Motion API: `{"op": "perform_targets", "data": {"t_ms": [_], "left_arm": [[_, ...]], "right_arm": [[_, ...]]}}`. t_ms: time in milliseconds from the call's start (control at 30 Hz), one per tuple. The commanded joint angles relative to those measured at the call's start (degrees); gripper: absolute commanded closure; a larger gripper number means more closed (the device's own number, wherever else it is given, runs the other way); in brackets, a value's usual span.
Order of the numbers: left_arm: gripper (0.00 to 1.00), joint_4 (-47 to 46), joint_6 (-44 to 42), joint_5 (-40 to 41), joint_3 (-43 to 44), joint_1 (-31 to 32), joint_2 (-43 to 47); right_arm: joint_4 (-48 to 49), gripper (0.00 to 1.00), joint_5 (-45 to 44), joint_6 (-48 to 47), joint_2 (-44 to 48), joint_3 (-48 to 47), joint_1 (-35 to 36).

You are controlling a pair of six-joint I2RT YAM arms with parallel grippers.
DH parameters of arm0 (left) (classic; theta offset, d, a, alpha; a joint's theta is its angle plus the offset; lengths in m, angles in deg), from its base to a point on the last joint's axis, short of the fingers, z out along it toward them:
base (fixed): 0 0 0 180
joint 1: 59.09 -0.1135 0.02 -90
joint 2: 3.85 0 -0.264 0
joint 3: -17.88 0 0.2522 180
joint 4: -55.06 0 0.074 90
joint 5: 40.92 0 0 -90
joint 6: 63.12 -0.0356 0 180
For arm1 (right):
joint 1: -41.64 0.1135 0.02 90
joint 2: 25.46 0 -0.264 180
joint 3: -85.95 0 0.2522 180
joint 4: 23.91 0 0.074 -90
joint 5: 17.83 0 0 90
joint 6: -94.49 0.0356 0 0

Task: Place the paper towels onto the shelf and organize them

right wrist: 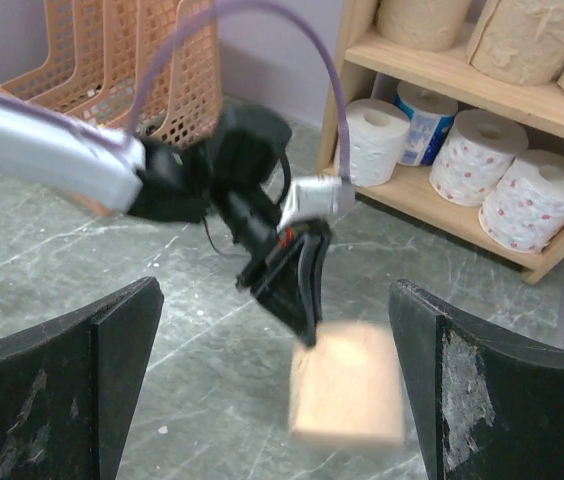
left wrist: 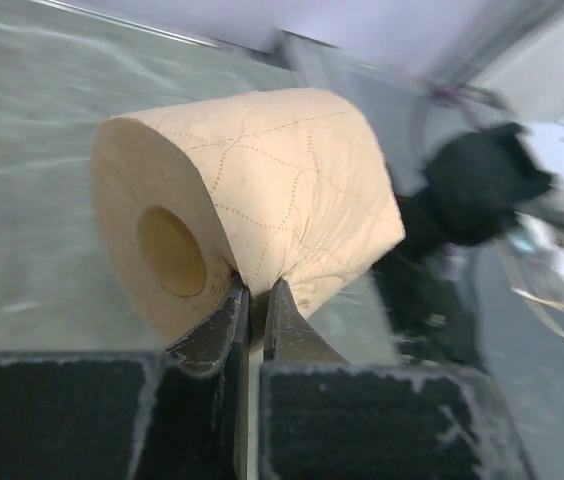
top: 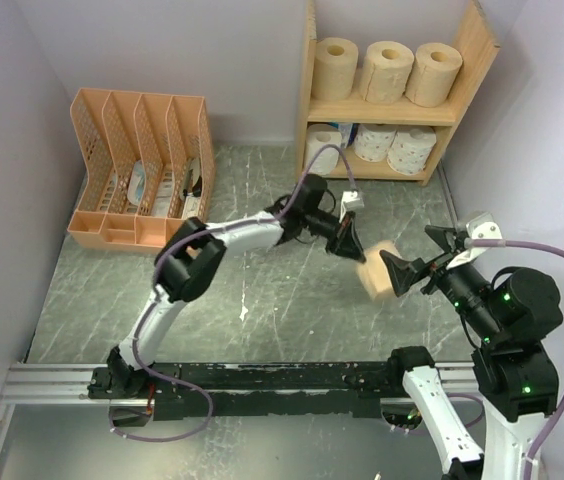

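Note:
A tan-brown paper towel roll [top: 377, 280] [left wrist: 262, 190] hangs in my left gripper [top: 354, 252] [left wrist: 255, 290], which is shut on a pinch of the roll's outer wall beside the hollow core. My right gripper [top: 420, 255] [right wrist: 274, 288] stands open just right of the roll, its fingers wide apart with nothing gripped. In the right wrist view the roll [right wrist: 350, 395] is blurred, below the left gripper [right wrist: 307, 335]. The wooden shelf [top: 382, 112] [right wrist: 462, 85] at the back right holds three tan rolls [top: 388, 70] on top and white rolls [top: 412, 148] [right wrist: 472, 155] below, one with blue marking [right wrist: 424, 110].
An orange-pink file organizer [top: 142, 165] [right wrist: 142, 50] stands at the back left with items in its slots. A black rail [top: 262, 385] runs along the near edge of the grey marbled table. Walls close in on both sides.

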Motion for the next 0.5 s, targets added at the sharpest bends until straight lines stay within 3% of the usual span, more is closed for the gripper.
{"op": "perform_targets", "data": {"t_ms": [0,167,400,467], "left_arm": [[0.93,41.61,-34.91,23.36,4.04,0.08,10.29],[0.93,47.28,-37.74,41.79,2.01,1.70,15.77],[0.93,43.28,-44.25,74.08,-5.52,6.59,23.14],[0.93,42.62,-46.54,80.09,-5.65,7.09,24.06]], "right_arm": [[6.77,0.03,0.07,0.46,0.63,3.67,-0.20],[10.75,0.03,0.63,0.13,0.22,6.32,-0.20],[14.83,0.03,-7.02,0.70,1.08,6.07,-0.20],[16.07,0.03,-9.36,1.87,1.54,5.93,-0.24]]}}
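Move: Pinched in the left gripper, the last brown paper towel roll sits about 3 cm back and 4 cm right of the fingertips. Open table in front of the shelf, where it is headed, lies some 5 cm ahead, 8 cm left and 12 cm below. The lower shelf's leftmost white roll is about 28 cm ahead, 7 cm left, 6 cm lower; the upper middle brown roll 32 cm ahead, 6 cm right, 20 cm higher. From the right gripper the held roll is about 8 cm ahead, 1 cm left and 26 cm below. Keep the left gripper's pinch on the brown roll and bring it quickly forward about 6 cm, rising slightly, then carry it some 6 cm left and back down over the open table. Meanwhile turn the wrist about 60 degrees so the level fingers swing counter-clockwise and tip down. Ease the empty, open right gripper 3 cm forward. ##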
